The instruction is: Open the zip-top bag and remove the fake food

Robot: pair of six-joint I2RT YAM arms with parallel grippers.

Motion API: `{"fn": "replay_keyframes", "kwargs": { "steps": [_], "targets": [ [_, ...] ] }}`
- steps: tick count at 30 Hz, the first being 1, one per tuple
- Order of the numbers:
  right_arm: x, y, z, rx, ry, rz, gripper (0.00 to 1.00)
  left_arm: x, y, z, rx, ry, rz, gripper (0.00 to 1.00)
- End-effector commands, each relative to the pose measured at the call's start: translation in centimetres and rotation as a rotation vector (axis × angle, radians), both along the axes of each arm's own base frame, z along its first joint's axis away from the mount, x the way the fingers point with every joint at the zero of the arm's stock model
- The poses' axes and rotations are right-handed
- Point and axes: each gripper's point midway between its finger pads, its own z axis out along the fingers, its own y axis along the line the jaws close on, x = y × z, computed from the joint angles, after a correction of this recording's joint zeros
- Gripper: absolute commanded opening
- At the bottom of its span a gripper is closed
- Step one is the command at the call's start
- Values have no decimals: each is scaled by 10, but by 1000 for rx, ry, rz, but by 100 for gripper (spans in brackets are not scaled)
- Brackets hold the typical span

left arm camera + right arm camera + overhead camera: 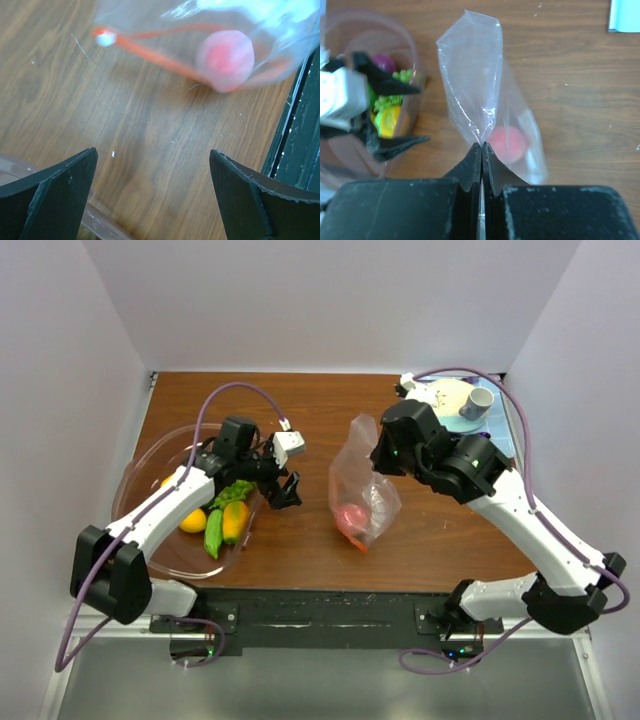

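The clear zip-top bag (362,485) hangs in mid-table, its orange-red zip strip (165,57) down near the wood. My right gripper (482,145) is shut on the bag's plastic (472,75) and holds it up. One pink-red fake fruit (350,517) remains inside, also visible in the left wrist view (225,59) and the right wrist view (507,142). My left gripper (283,487) is open and empty, left of the bag by the bowl's rim. Yellow, green and purple fake food (222,518) lies in the clear pinkish bowl (150,455).
A light blue mat with a cream plate and a grey cup (477,403) sits at the back right corner. The table's near edge and a black rail (300,130) run close below the bag. The bowl takes up the left side.
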Motion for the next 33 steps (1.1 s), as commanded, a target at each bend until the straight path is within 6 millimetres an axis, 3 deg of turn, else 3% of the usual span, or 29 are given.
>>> {"fn": "replay_keyframes", "kwargs": {
  "steps": [1, 2, 3, 5, 6, 7, 9, 12, 13, 15, 16, 18, 19, 20, 22, 23, 25, 27, 33],
  "targets": [
    [-6, 5, 84, -13, -193, 41, 0, 12, -10, 13, -41, -42, -16, 100],
    [-1, 25, 67, -30, -181, 129, 0, 14, -12, 12, -48, -37, -12, 100],
    [5, 28, 55, -22, -112, 114, 0, 14, -14, 12, -56, -30, -13, 100],
    [-3, 18, 69, -88, -79, 69, 0, 15, -16, 13, -65, -24, -13, 100],
    [-9, 22, 72, -73, -105, 127, 0, 15, -17, 12, -70, -21, -13, 100],
    [-2, 35, 60, -39, -125, 143, 0, 13, -19, 11, -78, -16, -27, 100],
    [6, 11, 63, -94, -160, 51, 0, 8, -22, 9, -80, -9, -53, 100],
    [20, -29, 62, -205, -170, -76, 0, -9, -46, 11, -99, -10, -148, 100],
    [32, -51, 53, -230, -147, -142, 0, -25, -66, 11, -83, -29, -213, 100],
    [39, -82, 42, -260, -127, -219, 0, -36, -91, 14, -60, -76, -290, 100],
    [48, -104, 22, -300, -86, -284, 0, -53, -114, 20, -40, -110, -354, 100],
    [49, -128, 6, -329, -59, -358, 0, -63, -138, 9, 7, -120, -406, 100],
    [49, -143, -15, -357, -5, -397, 0, -75, -157, 15, 25, -159, -454, 100],
    [47, -149, -23, -358, 14, -413, 0, -80, -168, 2, 56, -154, -489, 100],
    [39, -169, -34, -393, 13, -502, 0, -90, -192, 6, 74, -220, -558, 100],
    [36, -180, -34, -412, 6, -551, 0, -91, -200, -6, 92, -209, -579, 100],
    [21, -215, -26, -444, -21, -720, 0, -94, -219, -13, 91, -200, -606, 100],
    [15, -234, -24, -434, -37, -807, 0, -93, -230, -17, 79, -189, -615, 100],
    [-1, -270, -27, -488, -21, -964, 0, -77, -265, -16, 5, -241, -631, 100]
  ]
}}
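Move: The red fruit sits inside the bag hanging open end down from the right hand, roughly 20 cm below it, 5 cm left and 6 cm back. From the left hand it is about 14 cm to the right, 6 cm back and slightly lower. The tub's middle is some 20 cm to the left hand's left and 2 cm ahead; the placemat lies about 23 cm ahead of the right hand and 19 cm to its right, on the table. Bag still pinched, the right hand lifts 7 cm, then sweeps 28 right and down; the open left follows. ##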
